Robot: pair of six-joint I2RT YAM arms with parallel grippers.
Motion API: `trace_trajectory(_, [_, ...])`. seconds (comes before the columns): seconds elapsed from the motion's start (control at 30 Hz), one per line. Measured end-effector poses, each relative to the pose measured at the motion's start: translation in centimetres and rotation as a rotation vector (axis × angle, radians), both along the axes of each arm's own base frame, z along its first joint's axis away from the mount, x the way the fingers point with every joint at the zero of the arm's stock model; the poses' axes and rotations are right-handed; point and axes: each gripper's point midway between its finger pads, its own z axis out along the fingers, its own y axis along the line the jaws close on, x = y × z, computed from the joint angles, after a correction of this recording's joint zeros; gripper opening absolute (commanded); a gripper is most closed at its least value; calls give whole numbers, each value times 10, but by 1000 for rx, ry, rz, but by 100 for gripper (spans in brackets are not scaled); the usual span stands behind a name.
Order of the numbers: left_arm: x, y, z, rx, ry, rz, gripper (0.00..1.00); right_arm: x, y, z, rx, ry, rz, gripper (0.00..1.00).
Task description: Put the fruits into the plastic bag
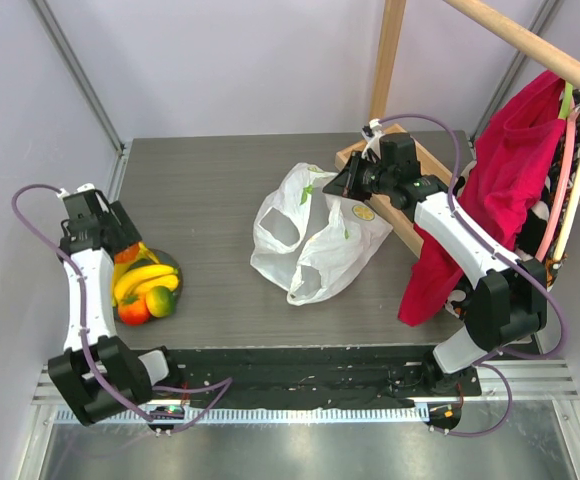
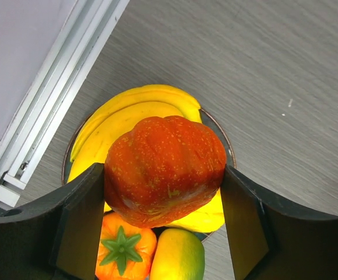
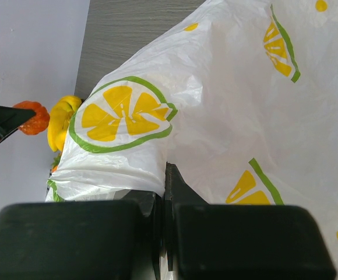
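My left gripper (image 2: 163, 175) is shut on a ribbed red-orange fruit (image 2: 164, 169), one finger against each of its sides, just above the grey plate (image 1: 175, 268) at the table's left. Under it lie the yellow banana bunch (image 2: 134, 114), an orange fruit with a green stalk (image 2: 121, 248) and a green-yellow mango (image 2: 178, 259). The white plastic bag (image 1: 310, 235) with lemon prints lies crumpled mid-table. At its far right edge my right gripper (image 1: 345, 183) is shut on a fold of the bag (image 3: 227, 105).
A red cloth (image 1: 510, 170) hangs from a wooden rail (image 1: 510, 40) at the right, over a wooden base (image 1: 410, 215) behind the bag. A metal rail (image 2: 52, 99) runs along the table's left edge beside the plate.
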Motion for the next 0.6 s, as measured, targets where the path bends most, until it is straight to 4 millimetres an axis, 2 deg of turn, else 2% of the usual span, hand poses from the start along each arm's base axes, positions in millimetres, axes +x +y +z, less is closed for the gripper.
trace_trajectory(0.17, [0, -9, 23, 5, -84, -32, 34, 0, 0, 0, 1, 1, -1, 1])
trace_trajectory(0.3, [4, -33, 35, 13, -125, -112, 34, 0, 0, 0, 0, 1, -1, 1])
trace_trajectory(0.47, [15, -98, 47, -6, -161, -325, 36, 0, 0, -2, -2, 4, -2, 1])
trace_trajectory(0.6, [18, -167, 63, -91, -213, -541, 36, -1, -1, -4, -6, 8, -5, 1])
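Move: The plastic bag, its mouth open, has its middle about 45 cm to the right of the left hand, 4 cm farther out and some 8 cm lower. Below the pumpkin already in that hand, the bananas lie about 6 cm back, 5 cm right and 8 cm down; at that same low level, the mango is 11 cm back and 8 cm right, the persimmon 12 cm back and 1 cm right. From the right hand, the bag's middle is roughly 6 cm back, 6 cm left and 14 cm below. The pumpkin, still pinched between the left hand's fingers and already clear of the bananas, goes up first, then sweeps right towards the bag, some 17 cm across and about 6 cm up in all, gathering speed. The wrist swings about 30 degrees clockwise and tips up slightly; the grip doesn't change. The right hand stays put, shut on the bag's rim. ##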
